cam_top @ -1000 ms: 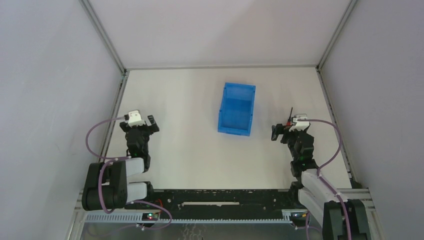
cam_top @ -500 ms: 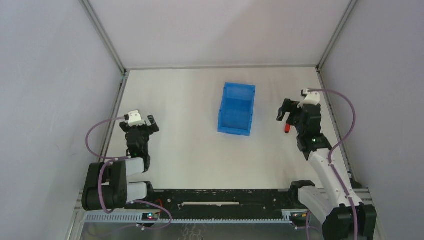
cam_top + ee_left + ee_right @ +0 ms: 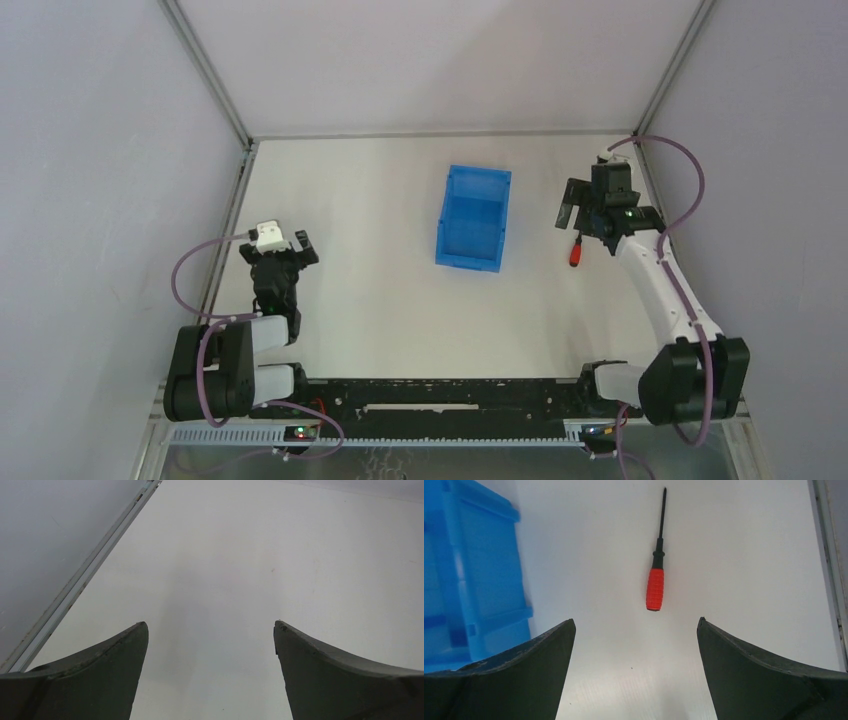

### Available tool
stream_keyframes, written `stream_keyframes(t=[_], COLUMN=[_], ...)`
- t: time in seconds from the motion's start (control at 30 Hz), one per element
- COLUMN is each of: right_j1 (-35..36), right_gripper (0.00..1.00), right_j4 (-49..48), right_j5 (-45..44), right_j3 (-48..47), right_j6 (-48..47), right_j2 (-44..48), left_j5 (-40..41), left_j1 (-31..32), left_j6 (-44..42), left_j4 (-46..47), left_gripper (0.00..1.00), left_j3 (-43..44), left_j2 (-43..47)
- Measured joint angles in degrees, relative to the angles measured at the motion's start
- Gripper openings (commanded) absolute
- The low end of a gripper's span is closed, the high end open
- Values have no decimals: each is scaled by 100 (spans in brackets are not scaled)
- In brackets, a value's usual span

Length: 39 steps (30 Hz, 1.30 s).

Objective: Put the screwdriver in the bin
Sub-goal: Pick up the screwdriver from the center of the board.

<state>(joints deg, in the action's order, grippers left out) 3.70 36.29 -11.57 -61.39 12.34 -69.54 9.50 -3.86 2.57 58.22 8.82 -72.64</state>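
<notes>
The screwdriver (image 3: 577, 255), with a red handle and thin black shaft, lies flat on the white table right of the blue bin (image 3: 470, 262). In the right wrist view the screwdriver (image 3: 655, 587) lies ahead of my fingers with its shaft pointing away, and the bin (image 3: 474, 565) fills the left edge. My right gripper (image 3: 600, 215) hangs above the table over the screwdriver's far end, jaws wide open and holding nothing (image 3: 635, 622). My left gripper (image 3: 280, 250) rests low at the left, open over bare table (image 3: 210, 625).
Grey enclosure walls and metal frame rails border the table: one rail (image 3: 826, 555) runs close on the right of the screwdriver, another (image 3: 80, 580) left of the left gripper. A purple cable (image 3: 690, 180) loops off the right arm.
The right arm has stretched out and its gripper has moved away from the bases, uncovering the screwdriver's red handle. The screwdriver, the bin and the left arm have stayed put.
</notes>
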Motion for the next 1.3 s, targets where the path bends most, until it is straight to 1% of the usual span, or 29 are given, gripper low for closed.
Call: stream_keyframes(t=[0.2,0.5,0.8,1.1,1.3], right_j1=[-33,-264,-625,-708,-739], right_gripper=[100,100,99,97,94], right_j4=[208,234,192,111,15], right_j5=[-59,72,494,614,664], right_j3=[-181,-289,-297,-299,-310], right_j6=[-35,-70,-111,-109,-105], right_j2=[-769,-1709,-2435,-2872,-3115], left_j5=[-2,-2,0,0,-2], left_j1=[0,0,0,0,0], left_j6=[2,0,0,0,2], left_j4=[0,-2,0,-2,-2], left_gripper=[100,100,100,100,100], left_j3=[0,0,0,0,0], left_j2=[0,0,0,0,0])
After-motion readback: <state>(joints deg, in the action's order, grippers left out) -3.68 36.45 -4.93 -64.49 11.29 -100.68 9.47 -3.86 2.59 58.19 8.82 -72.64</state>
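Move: The screwdriver lies below my right hand, its middle about 4 cm ahead, 3 cm to my right and some 17 cm down, with its shaft pointing outward and the red handle nearer to me, almost under my fingers. The blue bin is its only neighbour: its middle is about 20 cm left of my right hand and 10 cm ahead. From my left hand the screwdriver is roughly 65 cm to the right and 3 cm ahead, about 10 cm lower. I sink my right hand some 15 cm almost straight down towards the red handle, drifting about 2 cm right and easing off near the board. On the way I tip my fingers nearly 30 degrees further down until they point steeply at the board, keeping them wide open so they end up on either side of the handle. ##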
